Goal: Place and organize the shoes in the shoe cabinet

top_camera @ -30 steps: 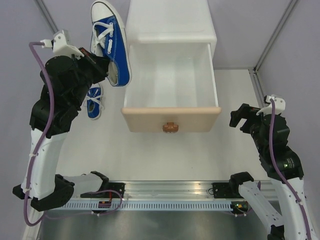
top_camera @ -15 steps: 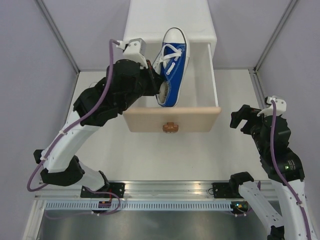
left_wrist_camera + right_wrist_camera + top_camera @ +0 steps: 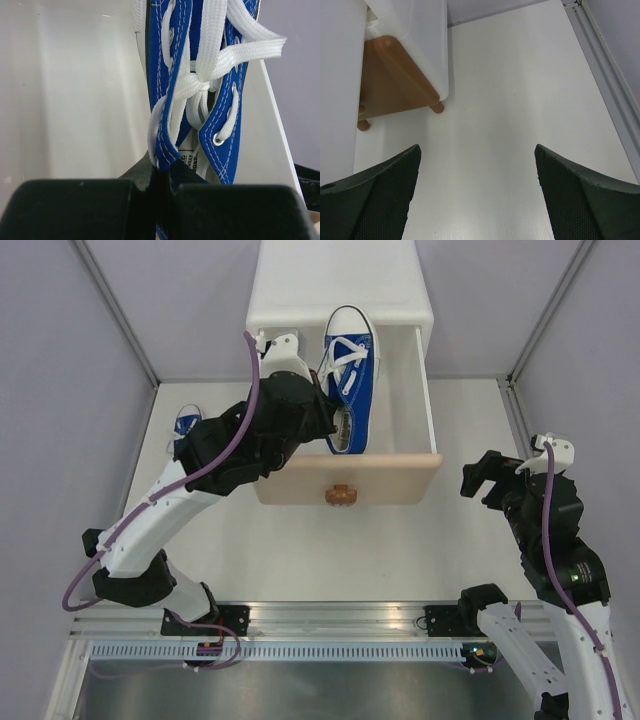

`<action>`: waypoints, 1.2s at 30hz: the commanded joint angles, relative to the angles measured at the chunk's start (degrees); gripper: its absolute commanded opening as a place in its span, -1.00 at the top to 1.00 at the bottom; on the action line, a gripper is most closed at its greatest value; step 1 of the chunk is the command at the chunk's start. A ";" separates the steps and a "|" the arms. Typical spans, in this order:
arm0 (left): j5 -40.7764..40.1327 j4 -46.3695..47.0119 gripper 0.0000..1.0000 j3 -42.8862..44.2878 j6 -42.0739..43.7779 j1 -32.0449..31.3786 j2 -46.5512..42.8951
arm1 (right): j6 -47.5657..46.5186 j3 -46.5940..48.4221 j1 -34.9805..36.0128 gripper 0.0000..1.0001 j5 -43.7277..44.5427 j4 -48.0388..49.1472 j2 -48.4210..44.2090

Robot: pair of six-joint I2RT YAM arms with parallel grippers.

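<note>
My left gripper point(image 3: 328, 423) is shut on the heel collar of a blue sneaker point(image 3: 349, 378) and holds it over the open upper drawer point(image 3: 345, 478) of the white shoe cabinet point(image 3: 340, 280), toe toward the back. In the left wrist view the sneaker point(image 3: 200, 95) hangs from the shut gripper point(image 3: 162, 185) above the white drawer floor point(image 3: 75, 100). The second blue sneaker point(image 3: 185, 424) lies on the table left of the cabinet, partly hidden by my left arm. My right gripper point(image 3: 487, 478) is open and empty, right of the drawer front. The green sneakers are out of view.
In the right wrist view the open right gripper point(image 3: 476, 195) points at the bare white table, with the cabinet's brown lower drawer front point(image 3: 390, 80) and small feet point(image 3: 437, 107) at the upper left. A metal rail point(image 3: 340, 625) runs along the near edge.
My left arm has carried the blue sneaker from left of the cabinet to over the open drawer and lowered it a little. The second blue sneaker shows again. The right arm has not moved.
</note>
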 commanded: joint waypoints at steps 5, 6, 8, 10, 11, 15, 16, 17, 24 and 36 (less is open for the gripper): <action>-4.31 2.79 0.95 -0.82 -5.95 -0.55 -0.43 | -0.20 -0.59 0.25 -0.96 -0.36 1.14 -1.37; -4.49 2.78 0.95 -0.73 -5.78 -0.47 -0.25 | -0.28 -0.76 0.25 -0.95 -0.44 1.31 -1.55; -4.93 2.78 0.95 -0.64 -5.16 -0.29 0.27 | -0.37 -1.11 0.25 -0.96 -0.44 1.49 -1.63; -4.84 2.78 0.95 -0.56 -5.07 0.06 0.89 | -0.37 -1.12 0.34 -0.96 -0.44 1.40 -1.55; -4.66 2.78 0.95 -0.38 -4.90 0.24 1.50 | -0.46 -1.20 0.25 -0.96 -0.36 1.31 -1.55; -3.17 2.52 0.95 -0.64 -5.16 1.29 2.82 | -0.55 -1.29 0.25 -0.96 -0.36 1.31 -2.16; -3.78 2.43 0.95 -0.73 -5.25 1.29 3.09 | -0.55 -1.29 0.25 -0.96 -0.18 1.31 -2.16; -3.70 2.34 0.95 -0.99 -5.33 1.55 3.44 | -0.64 -1.12 0.25 -0.96 -0.18 1.23 -2.16; -0.71 1.55 0.95 -0.82 -6.21 3.49 5.20 | -1.16 -0.50 0.25 -0.96 1.22 0.79 -1.90; 3.25 -0.47 0.95 -9.25 -9.03 3.40 -0.25 | -0.90 -1.20 0.25 -0.96 1.05 1.05 -1.99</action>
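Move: The open upper drawer, where the held blue shoe is being taken, has the middle of its floor about 8 cm ahead of the left hand, 2 cm to its right and some 16 cm below. The drawer's front panel stands about 3 cm back and 2 cm right, 12 cm lower; the drawer's right wall is roughly 18 cm to the right and 8 cm ahead. From the idle right hand, the drawer's middle lies about 12 cm ahead and 26 cm to the left, nearly level. The blue shoe, still pinched by its collar with the toe pointing forward, is lowered about 8 cm towards the drawer floor by the left hand, which also eases 3 cm forward and then slightly back. The descent pauses briefly, then quickens, the wrist tipping down some 10 degrees while the fingers keep shut. ##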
